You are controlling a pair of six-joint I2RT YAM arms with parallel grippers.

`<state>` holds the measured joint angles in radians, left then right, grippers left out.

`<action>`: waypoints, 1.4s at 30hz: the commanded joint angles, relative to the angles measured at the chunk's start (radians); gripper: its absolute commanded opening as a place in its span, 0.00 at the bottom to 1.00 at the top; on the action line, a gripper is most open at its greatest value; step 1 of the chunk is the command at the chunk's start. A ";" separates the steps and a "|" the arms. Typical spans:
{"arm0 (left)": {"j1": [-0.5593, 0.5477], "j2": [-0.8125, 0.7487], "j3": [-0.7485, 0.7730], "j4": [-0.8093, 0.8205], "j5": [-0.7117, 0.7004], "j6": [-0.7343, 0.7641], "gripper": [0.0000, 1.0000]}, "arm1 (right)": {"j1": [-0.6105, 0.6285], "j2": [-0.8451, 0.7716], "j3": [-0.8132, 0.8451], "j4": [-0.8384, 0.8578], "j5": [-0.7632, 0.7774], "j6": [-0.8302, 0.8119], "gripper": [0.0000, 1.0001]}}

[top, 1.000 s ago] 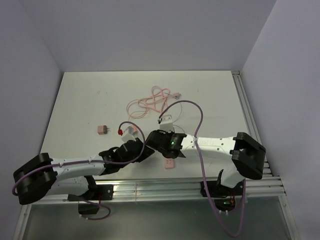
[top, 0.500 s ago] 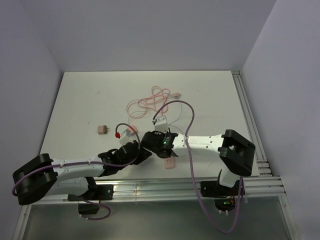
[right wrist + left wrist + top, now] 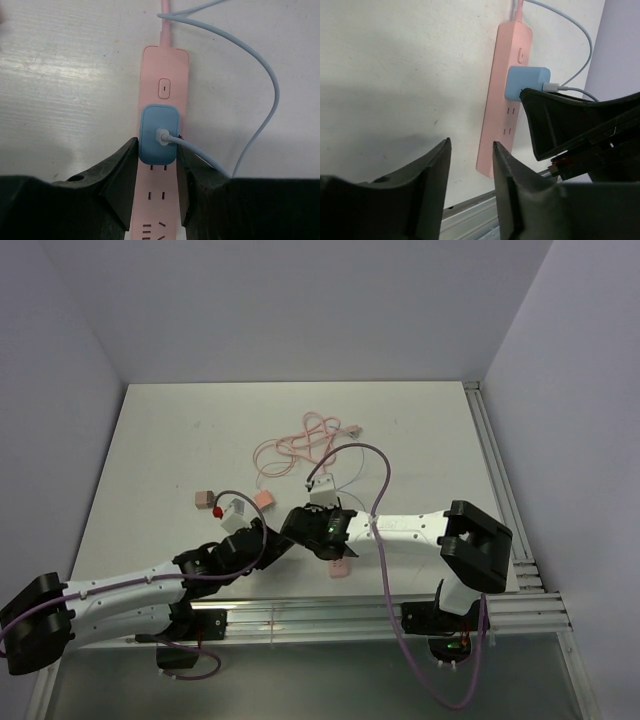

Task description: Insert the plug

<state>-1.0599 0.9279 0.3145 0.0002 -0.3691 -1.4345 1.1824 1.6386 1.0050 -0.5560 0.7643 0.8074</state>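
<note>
The pink power strip lies flat on the white table, its switch toward the cord end. A light-blue plug with a pale cable sits seated in the strip's first socket. My right gripper is shut on the plug, one black finger on each side. In the left wrist view the strip and the plug lie ahead and to the right. My left gripper is open, with nothing between its fingers. From above, the right gripper covers the strip's middle and the left gripper is beside it.
A small pink adapter lies to the left. The strip's pink cord coils toward the back. Aluminium rails run along the near edge and down the right side. Purple arm cables loop above both arms.
My left gripper has opened and drawn back toward the near left, away from the strip. The right gripper has shifted slightly left and keeps hold of the plug.
</note>
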 commanded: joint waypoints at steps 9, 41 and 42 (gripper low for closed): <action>-0.003 -0.127 0.083 -0.253 -0.102 -0.009 0.61 | -0.040 -0.129 0.130 -0.056 -0.243 -0.066 0.77; 0.517 0.721 0.830 -0.540 0.093 0.597 0.74 | -0.041 -0.916 -0.147 -0.191 -0.396 -0.013 0.75; 0.518 0.764 0.839 -0.560 0.087 0.588 0.74 | -0.041 -0.921 -0.149 -0.194 -0.389 -0.013 0.75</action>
<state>-0.5495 1.6325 1.1057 -0.5129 -0.2672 -0.8597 1.1454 0.7486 0.8589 -0.7471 0.3443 0.7887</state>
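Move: The right fingers are still shut on the blue plug on the power strip, whose middle lies about 3 cm back and 4 cm below. From the left hand, the pink plug lies about 13 cm ahead, 6 cm left and 5 cm down. The blue plug is some 5 cm ahead and 10 cm right of the left hand, and the brown plug 13 cm ahead and 19 cm left. The pink plug is 8 cm ahead and 16 cm left of the right hand. Open the right fingers to let go of the blue plug, then lift the hand about 15 cm and draw it back some 8 cm, swinging briefly left and then right, away from the strip. Bring the left gripper left, then up and over in an arc, about 16 cm forward, and down again towards the pink plug, opening its fingers wide and rolling its left side up some 35 degrees so they point forward and down. ##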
